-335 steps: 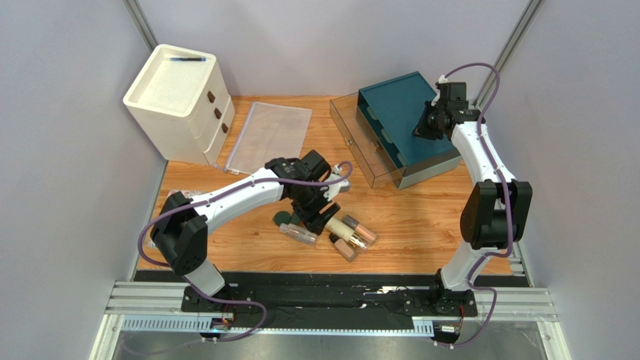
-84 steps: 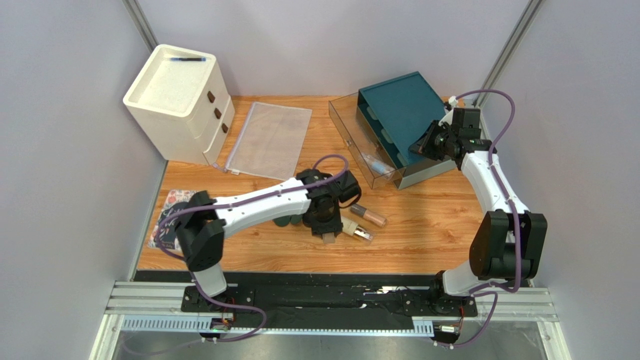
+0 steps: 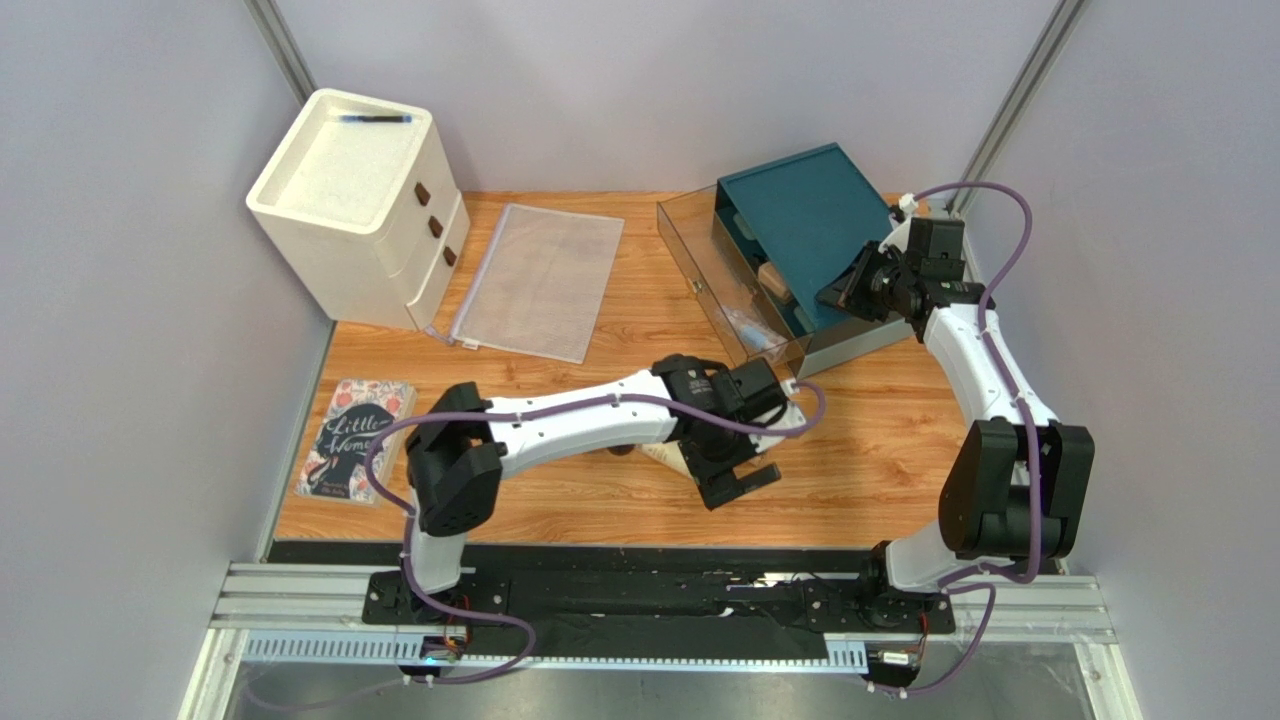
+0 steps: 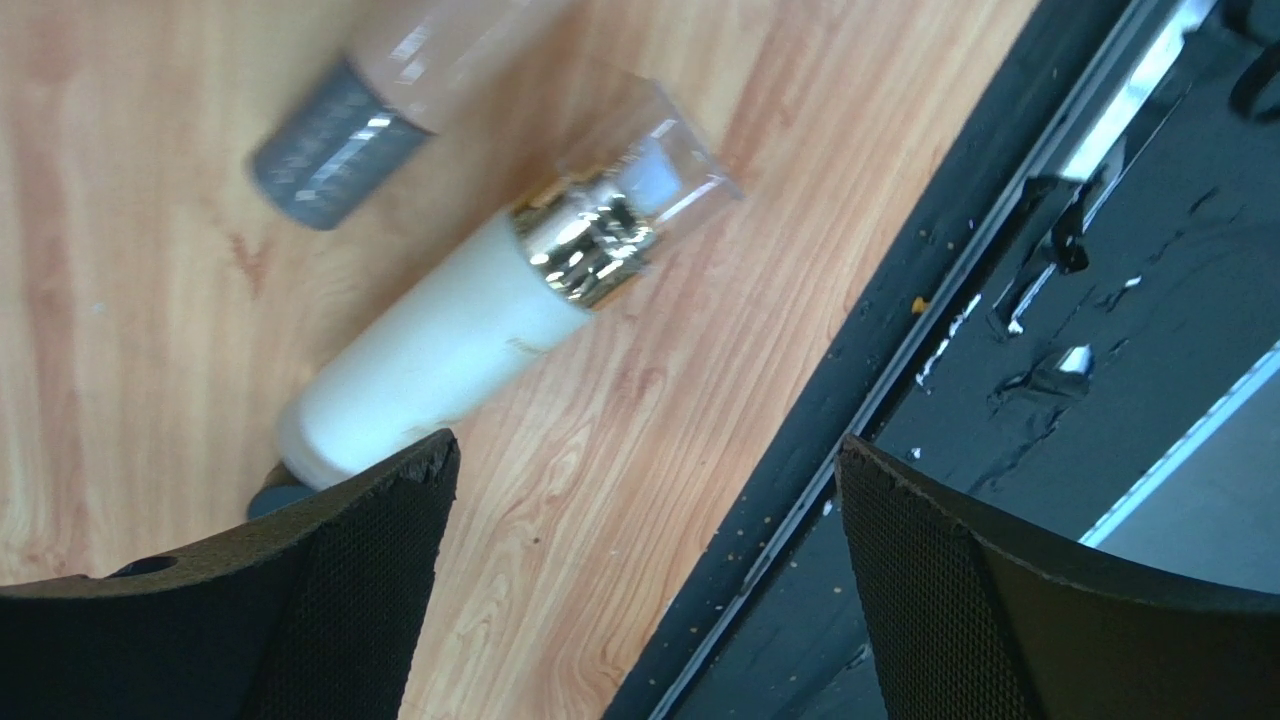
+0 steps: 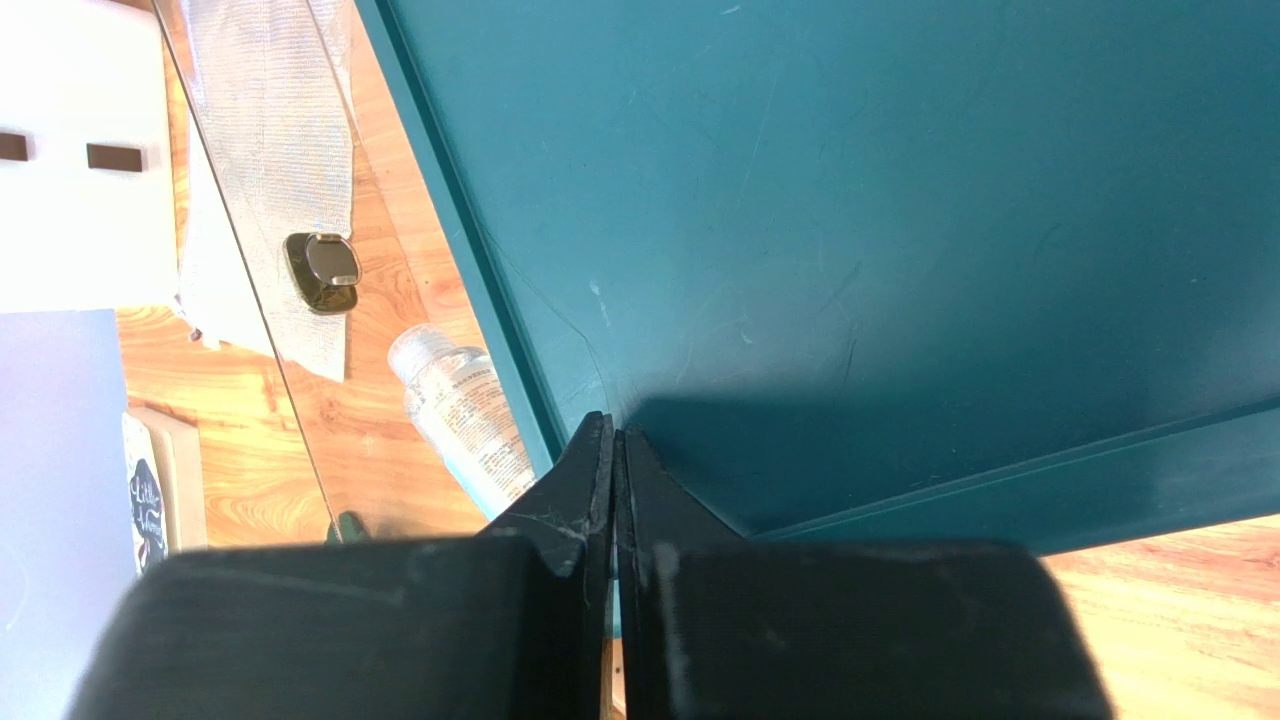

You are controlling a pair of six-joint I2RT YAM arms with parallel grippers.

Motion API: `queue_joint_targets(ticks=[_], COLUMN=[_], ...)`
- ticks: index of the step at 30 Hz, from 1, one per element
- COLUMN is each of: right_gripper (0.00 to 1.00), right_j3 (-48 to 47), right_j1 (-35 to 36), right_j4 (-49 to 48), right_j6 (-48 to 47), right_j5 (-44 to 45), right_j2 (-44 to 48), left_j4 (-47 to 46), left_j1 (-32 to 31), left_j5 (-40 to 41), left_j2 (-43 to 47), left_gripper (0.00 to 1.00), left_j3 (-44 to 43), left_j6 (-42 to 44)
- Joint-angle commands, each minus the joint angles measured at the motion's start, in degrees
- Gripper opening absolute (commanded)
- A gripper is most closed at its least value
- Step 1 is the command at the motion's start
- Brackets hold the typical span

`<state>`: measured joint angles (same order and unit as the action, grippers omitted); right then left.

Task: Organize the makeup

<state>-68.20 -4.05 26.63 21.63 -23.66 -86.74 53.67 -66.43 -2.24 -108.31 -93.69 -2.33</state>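
In the left wrist view a cream bottle (image 4: 451, 345) with a gold collar and a clear cap lies on the wood. A pinkish tube with a grey cap (image 4: 376, 105) lies just beyond it. My left gripper (image 4: 646, 585) is open and empty, hovering at the table's near edge (image 3: 736, 477), with the bottle by its left finger. My right gripper (image 5: 613, 435) is shut against the teal organizer's top (image 3: 845, 288). The clear drawer (image 3: 684, 248) holds a clear tube (image 5: 458, 413) and a pinkish item (image 3: 774, 281). The dark round puffs are hidden.
The teal organizer (image 3: 796, 210) stands at the back right with its clear drawer pulled out. A white drawer unit (image 3: 353, 195) stands at the back left. A clear zip pouch (image 3: 541, 278) and an illustrated book (image 3: 356, 438) lie on the table. A black rail (image 4: 962, 300) runs along the near edge.
My left gripper has moved right and toward the near edge, now open. A pinkish item now lies in the clear drawer. The book is uncovered. The right arm has barely moved.
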Motion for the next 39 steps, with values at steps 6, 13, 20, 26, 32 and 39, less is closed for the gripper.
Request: queue_joint_targets(ticks=[6, 13, 20, 26, 32, 39], right_gripper=[0.00, 0.00, 0.00, 0.00, 0.00, 0.00], right_j3=[5.71, 6.24, 6.07, 6.24, 6.24, 6.59], right_j1=[-0.60, -0.60, -0.69, -0.69, -0.69, -0.69], right_j4=[12.92, 13.09, 13.62, 13.80, 13.88, 13.88], right_j6=[-3.61, -3.87, -4.05, -4.23, -4.31, -4.14], right_j5=[6.78, 6.87, 7.31, 7.49, 7.66, 7.75], right_j2=[-1.50, -1.24, -1.24, -0.80, -0.80, -0.62], left_j4=[-1.37, -2.77, -2.96, -3.04, -2.69, -3.75], left_j1=[-2.12, -2.12, -2.21, -2.21, -2.12, -2.30], left_j5=[6.80, 11.29, 8.92, 6.11, 5.76, 3.65], left_j2=[-6.38, -9.99, -13.76, -16.14, -17.55, -15.18], left_gripper=[0.98, 0.97, 0.93, 0.91, 0.90, 0.28], left_j3=[0.79, 0.43, -0.70, 0.35, 1.40, 4.91], left_j6=[3.65, 2.94, 2.77, 2.86, 3.73, 2.86])
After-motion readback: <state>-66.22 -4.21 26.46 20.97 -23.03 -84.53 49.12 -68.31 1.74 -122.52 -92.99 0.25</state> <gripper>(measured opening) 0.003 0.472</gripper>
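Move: The gold-collared bottle lies on the table below the open left hand, its middle about 3 cm ahead, 4 cm to the left and 9 cm down, its clear cap pointing right and slightly back. The beige tube lies about 6 cm ahead and 1 cm right of that hand, and the black jar 6 cm ahead and 13 cm left. From the right hand, the bottle is about 21 cm back, 20 cm left and 15 cm below. The left hand sinks about 6 cm with fingers wide, edging back at first and then sweeping some 4 to 5 cm forward low over the bottle's cap end, its wrist rolling about 10 degrees so the fingers hang steeper and its tips briefly tilting forward. It then draws back about 3 cm while sinking the last 3 cm, and the fingers close to about half open, pinching the bottle around its gold collar. ##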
